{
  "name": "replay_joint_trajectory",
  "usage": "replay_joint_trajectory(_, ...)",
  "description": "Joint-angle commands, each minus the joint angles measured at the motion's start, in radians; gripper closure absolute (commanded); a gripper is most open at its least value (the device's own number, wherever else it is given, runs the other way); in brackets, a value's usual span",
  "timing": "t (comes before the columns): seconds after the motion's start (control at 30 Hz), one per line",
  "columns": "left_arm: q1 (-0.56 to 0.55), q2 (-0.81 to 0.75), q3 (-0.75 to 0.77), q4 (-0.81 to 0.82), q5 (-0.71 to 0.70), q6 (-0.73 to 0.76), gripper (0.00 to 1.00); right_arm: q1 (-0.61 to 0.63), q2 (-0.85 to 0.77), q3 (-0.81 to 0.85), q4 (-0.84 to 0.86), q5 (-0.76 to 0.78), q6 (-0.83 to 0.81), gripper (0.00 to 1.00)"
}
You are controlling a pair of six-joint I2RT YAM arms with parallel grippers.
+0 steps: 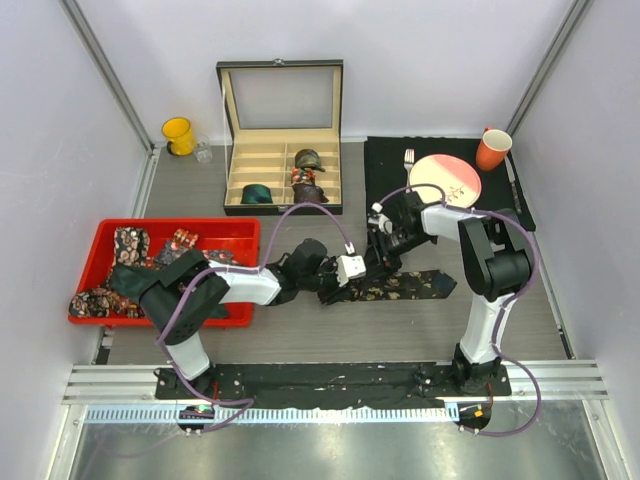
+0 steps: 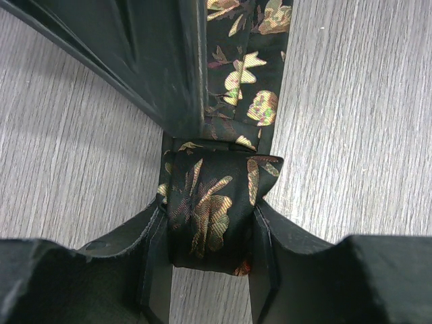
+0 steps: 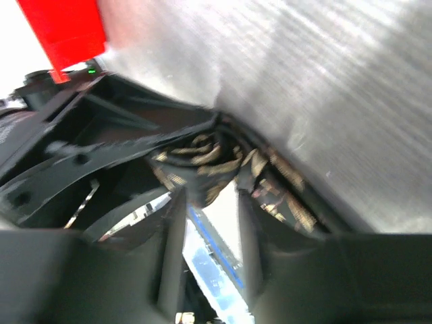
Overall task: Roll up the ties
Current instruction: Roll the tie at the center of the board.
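A dark tie (image 1: 410, 286) with a beige floral print lies flat on the table's middle, its left end rolled into a small coil (image 2: 206, 209). My left gripper (image 1: 330, 285) is shut on that coil, one finger at each side (image 2: 209, 223). My right gripper (image 1: 380, 262) comes from the far right and meets the same coil; in the blurred right wrist view the coil (image 3: 202, 162) sits in front of its fingertips (image 3: 208, 192). One right finger (image 2: 155, 61) lies on the flat strip just beyond the coil. More ties (image 1: 130, 248) lie in the red bin (image 1: 230, 232).
An open black box (image 1: 285, 150) at the back holds coiled ties (image 1: 306, 160). A black mat (image 1: 390, 165) at the back right carries a pink plate (image 1: 445, 180), fork (image 1: 408, 158), knife (image 1: 512, 180) and orange cup (image 1: 493, 150). A yellow cup (image 1: 178, 135) stands back left.
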Motion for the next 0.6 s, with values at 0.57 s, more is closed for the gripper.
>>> replay_joint_trajectory(0.57,-0.002,-0.013,-0.026,-0.084,-0.181,-0.014,0.88,-0.003,0.199,0.1,-0.042,0.344,-0.079,0.86)
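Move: The right hand aims at the flat tie just under its fingers, level fore and aft, about 1 cm to its right and 4 cm below. The rolled tie in the left fingers lies some 4 cm left of the right hand, 1 cm back and 3 cm down; the tie's pointed end is about 16 cm to its right, 1 cm back and 4 cm down. From the left hand, the flat spot is roughly 5 cm right, 1 cm ahead and 2 cm below. The right hand drops about 4 cm onto the flat tie beside the left-held roll, closing its fingers to pinch it. ##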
